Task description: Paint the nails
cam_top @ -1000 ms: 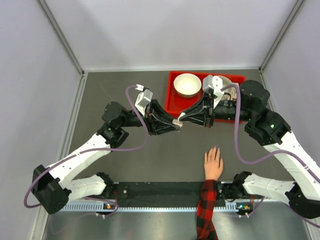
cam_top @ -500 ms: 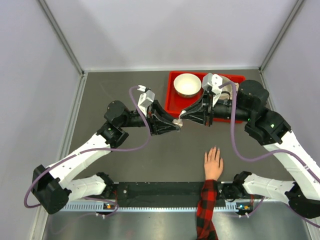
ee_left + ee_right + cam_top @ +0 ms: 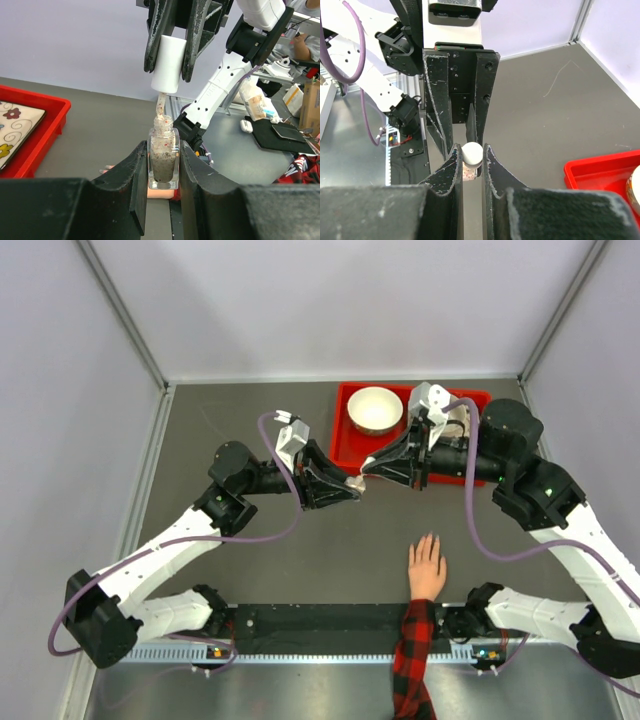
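Note:
A clear glass bottle of speckled polish (image 3: 163, 160) stands upright between the fingers of my left gripper (image 3: 163, 167), which is shut on it. My right gripper (image 3: 471, 156) is shut on the bottle's white cap (image 3: 472, 153). The cap (image 3: 168, 63) hangs just above the bottle's neck, with its brush (image 3: 160, 104) still dipping into the opening. In the top view both grippers meet mid-table, the left (image 3: 346, 488) and the right (image 3: 371, 467). A hand (image 3: 427, 567) in a plaid sleeve lies flat near the front edge. The nails (image 3: 432, 538) on its fingertips are pale.
A red tray (image 3: 342, 445) at the back right holds a white bowl (image 3: 375, 410) and a patterned plate (image 3: 15, 125). A black rail (image 3: 330, 620) runs along the near edge between the arm bases. White walls enclose the table.
My right gripper has drawn the white cap away from the bottle, pulling the brush partly out of the neck. The left gripper and the hand have stayed put.

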{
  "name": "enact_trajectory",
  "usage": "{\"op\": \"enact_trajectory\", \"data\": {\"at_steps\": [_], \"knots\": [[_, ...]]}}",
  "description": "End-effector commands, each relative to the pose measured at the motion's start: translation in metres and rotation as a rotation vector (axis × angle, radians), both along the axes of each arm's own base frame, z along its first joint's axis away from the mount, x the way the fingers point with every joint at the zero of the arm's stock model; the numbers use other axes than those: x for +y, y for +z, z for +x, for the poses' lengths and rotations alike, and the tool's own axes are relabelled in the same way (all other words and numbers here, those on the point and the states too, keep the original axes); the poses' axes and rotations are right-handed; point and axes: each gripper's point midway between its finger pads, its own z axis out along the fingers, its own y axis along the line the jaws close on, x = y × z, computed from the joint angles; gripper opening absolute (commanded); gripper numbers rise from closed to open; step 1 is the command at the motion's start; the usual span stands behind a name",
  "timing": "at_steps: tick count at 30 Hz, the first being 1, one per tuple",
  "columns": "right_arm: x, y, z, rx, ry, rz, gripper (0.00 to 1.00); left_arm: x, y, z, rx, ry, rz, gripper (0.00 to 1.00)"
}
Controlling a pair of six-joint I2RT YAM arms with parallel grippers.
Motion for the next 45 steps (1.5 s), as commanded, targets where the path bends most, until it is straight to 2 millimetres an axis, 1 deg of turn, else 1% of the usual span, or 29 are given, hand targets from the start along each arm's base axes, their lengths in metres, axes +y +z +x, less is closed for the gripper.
{"op": "enact_trajectory", "data": {"at_steps": [1, 17, 21, 28, 33, 34, 35, 36, 37, 38, 40, 41, 42, 43, 44, 45], "knots": [[-0.006, 0.032, -0.004, -0.064, -0.009, 0.075, 0.0, 0.001, 0.015, 0.001, -0.045, 0.008, -0.033, 0.0], [-0.01, 0.043, -0.003, -0.081, -0.032, 0.096, 0.0, -0.001, 0.008, 0.005, -0.034, 0.016, -0.02, 0.0], [-0.013, 0.042, -0.001, -0.077, -0.049, 0.092, 0.0, 0.0, 0.009, 0.005, -0.041, 0.021, -0.019, 0.0], [-0.015, 0.043, -0.004, -0.05, -0.056, 0.1, 0.0, 0.0, 0.01, 0.006, -0.044, 0.024, -0.019, 0.0], [-0.023, 0.042, -0.002, -0.043, -0.105, 0.092, 0.0, 0.0, 0.008, 0.01, -0.047, 0.051, -0.015, 0.0], [-0.026, 0.04, 0.0, -0.037, -0.125, 0.086, 0.0, 0.001, 0.008, 0.01, -0.051, 0.06, -0.016, 0.0], [-0.032, 0.034, 0.008, -0.015, -0.192, 0.07, 0.0, 0.001, 0.007, 0.012, -0.058, 0.071, -0.011, 0.0], [-0.037, 0.032, 0.011, -0.005, -0.229, 0.063, 0.0, 0.002, 0.007, 0.017, -0.059, 0.103, -0.01, 0.0], [-0.042, 0.03, 0.013, 0.0, -0.263, 0.06, 0.0, 0.004, 0.009, 0.018, -0.07, 0.121, -0.012, 0.0], [-0.05, 0.021, 0.024, 0.032, -0.354, 0.052, 0.0, 0.005, 0.008, 0.021, -0.087, 0.14, -0.006, 0.0], [-0.063, 0.009, 0.03, 0.08, -0.444, 0.035, 0.0, 0.008, 0.009, 0.03, -0.103, 0.206, -0.007, 0.0], [-0.074, -0.002, 0.04, 0.101, -0.536, 0.013, 0.0, 0.008, 0.008, 0.034, -0.125, 0.229, -0.002, 0.0], [-0.081, -0.012, 0.045, 0.128, -0.591, -0.002, 0.0, 0.009, 0.007, 0.037, -0.13, 0.246, 0.004, 0.0], [-0.088, -0.017, 0.047, 0.145, -0.636, -0.003, 0.0, 0.01, 0.007, 0.044, -0.132, 0.282, 0.007, 0.0], [-0.098, -0.029, 0.054, 0.173, -0.712, -0.004, 0.0, 0.011, 0.006, 0.049, -0.15, 0.304, 0.012, 0.0], [-0.104, -0.034, 0.057, 0.191, -0.754, -0.005, 0.0, 0.011, 0.005, 0.053, -0.155, 0.323, 0.015, 0.0]]}}
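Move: The nails of the person's hand lie about 17 cm to the right of the right hand, some 4 cm ahead and roughly 40 cm below. The nail polish bottle is only about 2 cm to the left of the right hand, 1 cm back and 5 cm down. The red tray's middle is some 38 cm ahead and 16 cm right. From the left hand, the nails are about 5 cm ahead, 19 cm right and 35 cm down. Slowly up by about 1.5 cm, the right hand, keeping its pinch on the white cap, draws the brush out of the bottle neck, then swings faster to the right, some 6 cm, and about 3 cm forward, sinking slightly, its wrist turning some 25 degrees clockwise. The left hand keeps hold of the bottle, easing down about 1 cm, then forward 3 cm with a slight counter-clockwise turn. ##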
